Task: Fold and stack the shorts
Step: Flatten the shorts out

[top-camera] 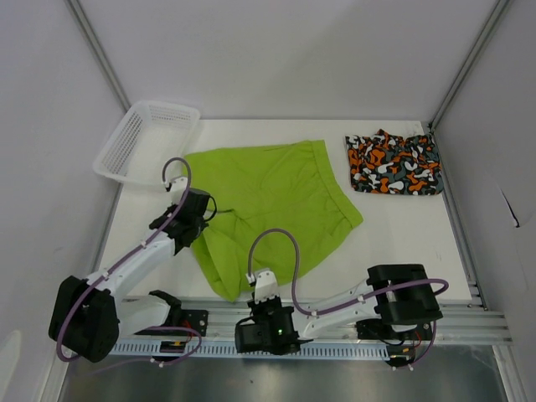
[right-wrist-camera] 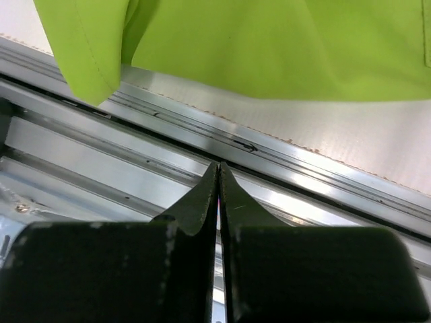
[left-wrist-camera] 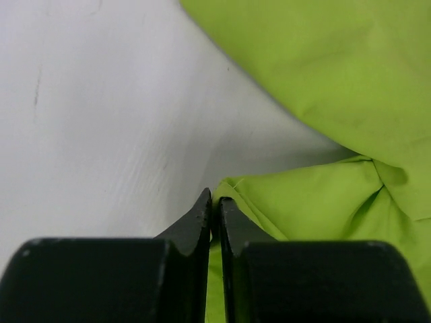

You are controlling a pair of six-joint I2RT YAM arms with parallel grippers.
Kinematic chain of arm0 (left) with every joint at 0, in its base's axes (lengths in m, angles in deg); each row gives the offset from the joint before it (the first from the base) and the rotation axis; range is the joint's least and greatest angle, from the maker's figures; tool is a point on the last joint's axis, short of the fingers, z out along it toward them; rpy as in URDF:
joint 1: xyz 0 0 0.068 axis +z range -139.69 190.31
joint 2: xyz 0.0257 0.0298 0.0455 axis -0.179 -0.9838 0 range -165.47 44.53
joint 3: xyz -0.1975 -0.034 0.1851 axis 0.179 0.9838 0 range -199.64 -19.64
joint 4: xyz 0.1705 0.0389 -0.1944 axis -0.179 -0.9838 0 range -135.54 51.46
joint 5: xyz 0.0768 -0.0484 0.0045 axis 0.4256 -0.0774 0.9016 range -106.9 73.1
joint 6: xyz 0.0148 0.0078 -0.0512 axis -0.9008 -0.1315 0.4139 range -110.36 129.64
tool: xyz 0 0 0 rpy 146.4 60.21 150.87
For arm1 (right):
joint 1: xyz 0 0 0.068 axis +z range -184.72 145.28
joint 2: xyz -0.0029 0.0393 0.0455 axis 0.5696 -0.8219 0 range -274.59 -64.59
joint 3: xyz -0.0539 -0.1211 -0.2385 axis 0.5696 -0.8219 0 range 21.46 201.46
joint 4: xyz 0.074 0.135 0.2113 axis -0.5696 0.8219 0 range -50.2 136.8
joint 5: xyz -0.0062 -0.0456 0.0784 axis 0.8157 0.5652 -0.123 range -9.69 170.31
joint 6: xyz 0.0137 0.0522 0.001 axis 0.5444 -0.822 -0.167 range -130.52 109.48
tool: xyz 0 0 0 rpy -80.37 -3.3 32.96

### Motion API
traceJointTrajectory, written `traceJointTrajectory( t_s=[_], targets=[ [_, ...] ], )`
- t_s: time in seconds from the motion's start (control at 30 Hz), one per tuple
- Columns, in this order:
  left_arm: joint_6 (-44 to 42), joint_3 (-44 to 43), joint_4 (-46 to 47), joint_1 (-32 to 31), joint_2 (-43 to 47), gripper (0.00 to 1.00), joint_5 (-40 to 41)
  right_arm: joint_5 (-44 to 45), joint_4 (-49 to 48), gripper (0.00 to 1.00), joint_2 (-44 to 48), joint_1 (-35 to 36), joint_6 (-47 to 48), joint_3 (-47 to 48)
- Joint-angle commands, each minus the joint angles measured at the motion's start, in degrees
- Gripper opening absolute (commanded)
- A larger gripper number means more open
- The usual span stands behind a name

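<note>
The lime green shorts point(top-camera: 268, 201) lie spread over the middle of the white table, one leg reaching toward the near edge. My left gripper point(top-camera: 203, 219) is at their left side, shut on a fold of the green fabric point(left-wrist-camera: 303, 202); cloth shows between its jaws point(left-wrist-camera: 215, 202). The camo shorts point(top-camera: 394, 163), folded into a small rectangle, rest at the far right corner. My right gripper point(top-camera: 249, 333) sits low over the metal rail at the near edge, shut and holding nothing point(right-wrist-camera: 219, 168). The hem of the green shorts point(right-wrist-camera: 269, 47) lies just beyond it.
A white mesh basket point(top-camera: 146, 138) stands tilted at the far left corner. An aluminium rail point(top-camera: 469, 322) runs along the near edge under the arm bases. Grey walls close in the left, right and back.
</note>
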Motion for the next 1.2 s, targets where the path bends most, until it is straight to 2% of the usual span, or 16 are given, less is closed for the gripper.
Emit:
traceJointTrajectory(
  t_s=[0.0, 0.2, 0.37, 0.4, 0.43, 0.5, 0.6, 0.63, 0.7, 0.77, 0.8, 0.83, 0.93, 1.07, 1.17],
  targets=[
    [-0.1, 1.1, 2.3, 2.2, 3.4, 0.23, 2.6, 0.1, -6.9, 0.01, 2.8, -0.9, 4.7, -1.0],
    [4.0, 0.1, -2.4, 6.5, 2.8, 0.96, 4.5, -6.9, -16.5, 0.07, 12.8, -6.9, 12.1, -8.9],
    [4.7, 0.2, -2.0, 7.7, 5.1, 0.99, 2.8, -8.8, -12.9, 0.22, 23.7, -13.0, 13.9, -12.9],
    [3.8, 1.3, -1.1, 7.7, 6.2, 0.99, 1.8, -10.4, -12.2, 0.24, 25.8, -16.1, 14.2, -13.7],
    [3.2, 2.3, 0.8, 7.7, 8.3, 0.99, 0.3, -11.7, -11.5, 0.32, 27.7, -18.2, 15.2, -14.7],
    [3.6, 2.7, 0.4, 7.7, 9.9, 0.99, -3.5, -16.9, -11.2, 0.37, 33.6, -25.9, 16.3, -18.2],
    [4.3, 2.3, -1.8, 7.6, 12.7, 0.99, -5.2, -19.5, -7.8, 0.47, 40.8, -33.1, 17.7, -21.5],
    [4.3, 1.9, -2.6, 7.7, 13.2, 0.99, -4.7, -20.4, -6.2, 0.57, 42.3, -37.7, 18.1, -22.1],
    [4.9, 1.5, -4.1, 7.6, 14.4, 0.99, -3.5, -21.8, -3.8, 0.69, 46.7, -44.7, 18.8, -23.7],
    [5.0, 2.0, -3.4, 7.6, 15.7, 0.99, -5.7, -23.7, -2.9, 0.7, 49.2, -49.9, 21.0, -24.6],
    [5.2, 2.6, -2.6, 7.6, 16.0, 0.99, -9.5, -24.7, -2.7, 0.7, 50.4, -52.8, 21.7, -25.8],
    [5.3, 3.1, -2.2, 7.6, 16.4, 0.99, -11.6, -28.2, -2.9, 0.7, 52.5, -59.1, 22.7, -26.3],
    [6.9, 4.4, -2.2, 6.8, 18.6, 0.99, -17.9, -33.2, -3.5, 0.71, 54.9, -67.8, 26.7, -27.8],
    [9.1, 6.3, -2.7, 4.0, 21.1, 0.99, -20.6, -43.2, -6.5, 0.7, 53.4, -83.1, 30.2, -29.3],
    [10.2, 8.1, -1.6, 3.8, 20.5, 0.99, -21.3, -48.6, -11.6, 0.7, 49.3, -89.0, 30.8, -31.1]
  ],
)
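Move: The green shorts' near right waistband corner lies about 27 cm ahead of the closed, empty right hand, 29 cm to its right and 3 cm below. The leg's near tip is only 3 cm ahead of this hand and 10 cm to its left; the patterned cloth sits some 20 cm beyond and 15 cm right of the waistband corner. The left hand still pinches the leg's hem corner, bound for bare table about 4 cm to its left and 8 below; the crotch notch is 5 cm ahead, 8 right. The leg's hem corner is drawn about 4 cm left as the left fingers open wide and let go of it; that hand then rises a little and swings back to the right and towards its base, rolling its left side down. Meanwhile the empty right hand sweeps some 30 cm right and 20 forward towards the waistband corner, rising, then starting to sink, opening well and turning about 45 degrees clockwise, still touching nothing. ##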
